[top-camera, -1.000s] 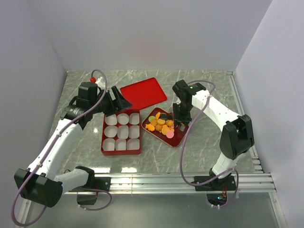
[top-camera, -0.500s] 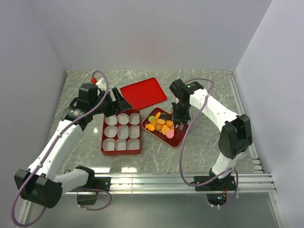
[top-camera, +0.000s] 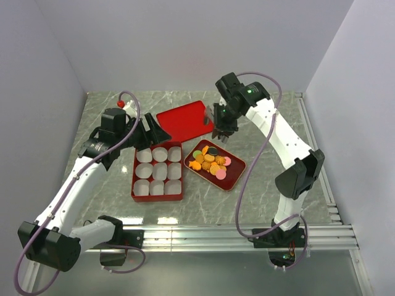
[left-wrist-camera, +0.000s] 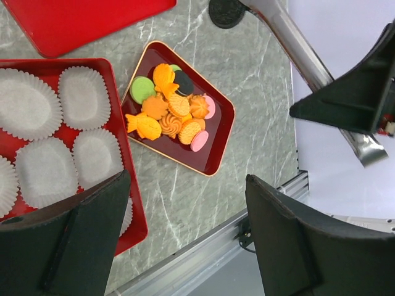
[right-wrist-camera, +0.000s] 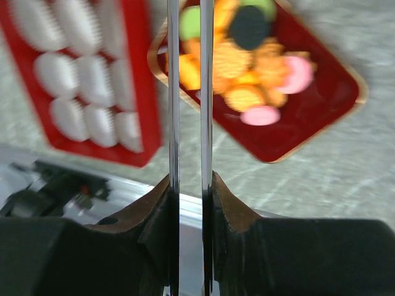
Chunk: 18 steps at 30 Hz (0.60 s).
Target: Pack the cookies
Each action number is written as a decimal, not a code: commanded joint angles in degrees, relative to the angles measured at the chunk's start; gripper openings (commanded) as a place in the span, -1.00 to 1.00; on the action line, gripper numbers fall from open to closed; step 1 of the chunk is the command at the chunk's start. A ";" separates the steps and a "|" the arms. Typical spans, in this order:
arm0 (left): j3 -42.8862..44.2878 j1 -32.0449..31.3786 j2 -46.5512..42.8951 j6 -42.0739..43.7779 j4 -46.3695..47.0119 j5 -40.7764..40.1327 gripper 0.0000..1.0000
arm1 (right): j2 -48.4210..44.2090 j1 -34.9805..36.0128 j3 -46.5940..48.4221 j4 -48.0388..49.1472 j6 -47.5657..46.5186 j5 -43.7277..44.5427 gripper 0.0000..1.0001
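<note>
The cookies (top-camera: 212,161) are piled in a small dark-red tray (top-camera: 233,177): orange, green, pink and black pieces. They also show in the left wrist view (left-wrist-camera: 173,111) and, blurred, in the right wrist view (right-wrist-camera: 247,68). My right gripper (top-camera: 221,123) hangs above the tray's far edge, shut on metal tongs (right-wrist-camera: 173,92) whose two blades run up between its fingers. The blade tips are cut off, but the left wrist view shows a round black cookie at them. My left gripper (top-camera: 150,131) is open and empty, over the far edge of the red box (top-camera: 134,179).
The red box holds several white paper cups (top-camera: 159,171), with nothing in those that show. Its flat red lid (top-camera: 185,120) lies behind it on the marble table. A metal rail (top-camera: 247,234) runs along the near edge. Grey walls close in both sides.
My right arm has risen and swung back-left from low over the tray, taking the tongs along. The left arm has stayed put.
</note>
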 commanded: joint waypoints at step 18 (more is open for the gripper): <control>0.62 -0.15 -9.32 -0.07 -2.04 -4.92 0.67 | 9.59 14.63 5.48 8.55 3.78 -5.24 -0.68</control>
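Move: My right hand holds the tongs, a black cookie at their blades. The paper cup in the box's far right corner lies about 19 cm to this hand's left, 2 cm farther out and some 21 cm below. The cookie tray's middle is roughly 5 cm left and 2 cm back, 22 cm down. The red lid lies about 15 cm left, 16 cm ahead and 23 cm down. From my left hand that cup is some 5 cm ahead, 6 cm right and 24 cm below. I swing the tongs with my right hand about 12 cm left and some 4 cm back, from beside the lid towards the box's far right corner. The hand rises slightly, then sinks about 5 cm, turning roughly 15 degrees counter-clockwise as I keep my grip. My open left hand backs off, rising about 3 cm. ##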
